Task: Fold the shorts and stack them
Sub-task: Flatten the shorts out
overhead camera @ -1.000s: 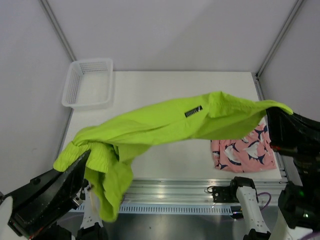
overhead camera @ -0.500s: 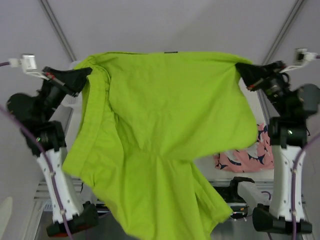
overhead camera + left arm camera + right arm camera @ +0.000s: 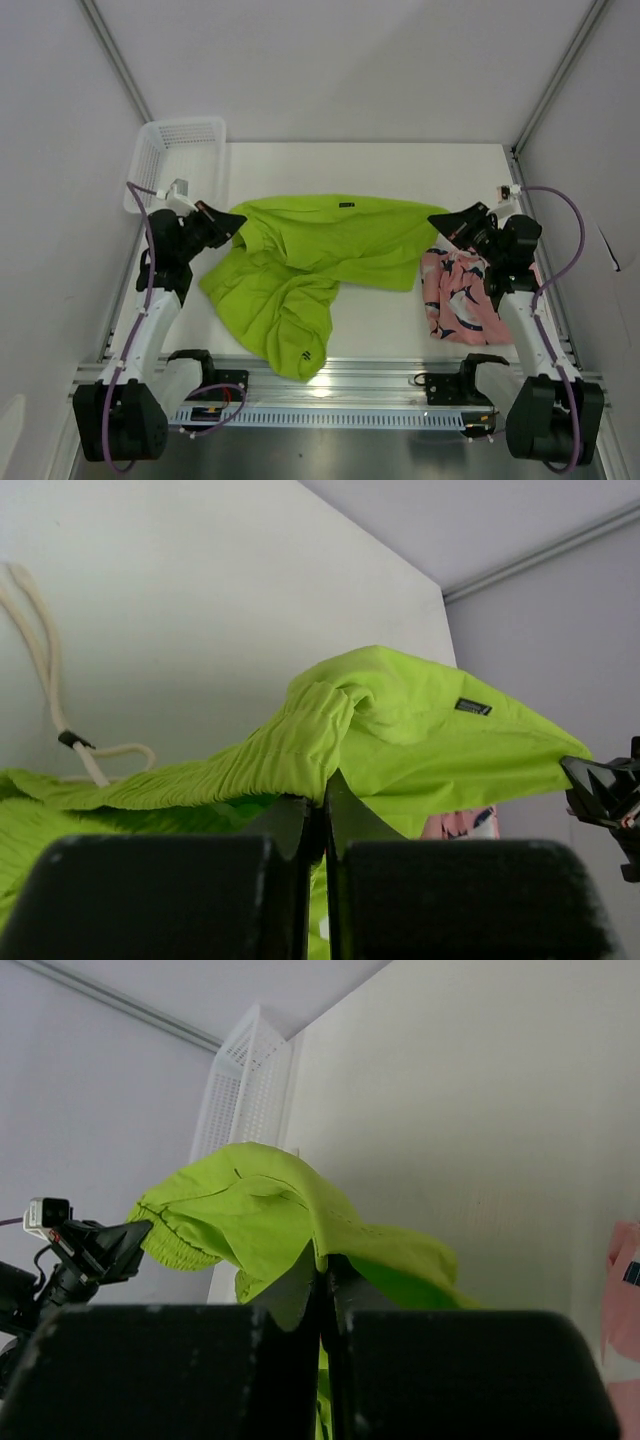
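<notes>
The lime green shorts (image 3: 320,250) are held up over the middle of the table, their lower part bunched toward the front edge. My left gripper (image 3: 228,222) is shut on the left waistband corner (image 3: 310,740), which is held well above the table. My right gripper (image 3: 440,220) is shut on the opposite corner (image 3: 300,1215). Between the two grippers the side of the shorts, from waistband to leg hem, is stretched out. The pink fish-print shorts (image 3: 460,300) lie crumpled at the right under my right arm, and the green fabric ends just short of their left edge. A white drawstring (image 3: 45,680) trails on the table.
A white mesh basket (image 3: 175,165) stands at the back left corner, also in the right wrist view (image 3: 245,1090). The table's metal front rail (image 3: 330,375) runs just below the green shorts. Grey walls close in both sides.
Both arms have swung the green shorts down from high in front of the camera to hang above the table. The fabric now hangs spread out, still gripped at both corners.
</notes>
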### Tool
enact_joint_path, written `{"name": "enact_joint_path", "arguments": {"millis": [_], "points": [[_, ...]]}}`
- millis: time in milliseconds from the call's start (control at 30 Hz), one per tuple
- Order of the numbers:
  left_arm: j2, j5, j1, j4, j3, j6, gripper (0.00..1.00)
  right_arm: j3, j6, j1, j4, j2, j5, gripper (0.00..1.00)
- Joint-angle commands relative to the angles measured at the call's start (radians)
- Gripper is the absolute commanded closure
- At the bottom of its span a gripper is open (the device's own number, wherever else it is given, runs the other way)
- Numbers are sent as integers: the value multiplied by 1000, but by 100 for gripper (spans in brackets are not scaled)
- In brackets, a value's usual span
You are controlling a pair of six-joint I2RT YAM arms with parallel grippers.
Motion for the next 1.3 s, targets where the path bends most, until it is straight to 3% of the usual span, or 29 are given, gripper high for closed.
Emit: {"name": "enact_joint_path", "arguments": {"millis": [0,233,433,667,867,900,933,1000,1033,1067,1167,1267], "points": [[25,-105,-3,184,48,56,100,40,-7,-3,219,84,14,100],[183,-175,-17,226,157,96,100,144,-41,-3,268,314,17,100],[424,-199,-78,244,289,132,100,198,-32,-8,338,474,26,100],[712,-195,-88,168,543,183,100,325,43,-38,441,786,24,100],[956,-241,-106,24,842,226,100,563,114,-43,469,1041,58,100],[993,-247,-111,-7,917,229,93,604,117,-40,440,1101,69,98],[1063,-247,-112,-89,1007,232,63,682,111,-40,411,1123,84,70],[1127,-277,-120,-194,1150,247,41,753,95,-41,283,1153,127,44],[1162,-302,-125,-292,1234,266,9,799,69,-44,257,1150,156,32],[1165,-320,-129,-320,1275,277,1,815,52,-44,195,1144,170,28],[1121,-385,-143,-354,1266,300,1,833,-19,-37,96,1083,247,14],[1017,-402,-157,-340,1159,307,1,786,-70,-12,-14,996,285,16]]}}
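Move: The left hand holds the waistband-end corner of the green shorts. The bare table where that corner is going lies about 34 cm ahead and 20 cm below. The lying leg is some 12 cm back and 11 cm right of that hand; the white basket is about 32 cm ahead and 21 cm left. The right hand's corner goes to a spot roughly 33 cm ahead, 4 cm right and 22 cm down; the folded pink shorts lie about 4 cm back and 15 cm right of the right hand. Forward together sweep both hands, nearly 30 cm, carrying the stretched far edge of the green shorts out over the bare far table. The left stays almost level, while the right sinks about 12 cm and tips its fingers down. In the last part of the reach both grippers open wide and let the corners go, the right hand then edging right and slightly up. ##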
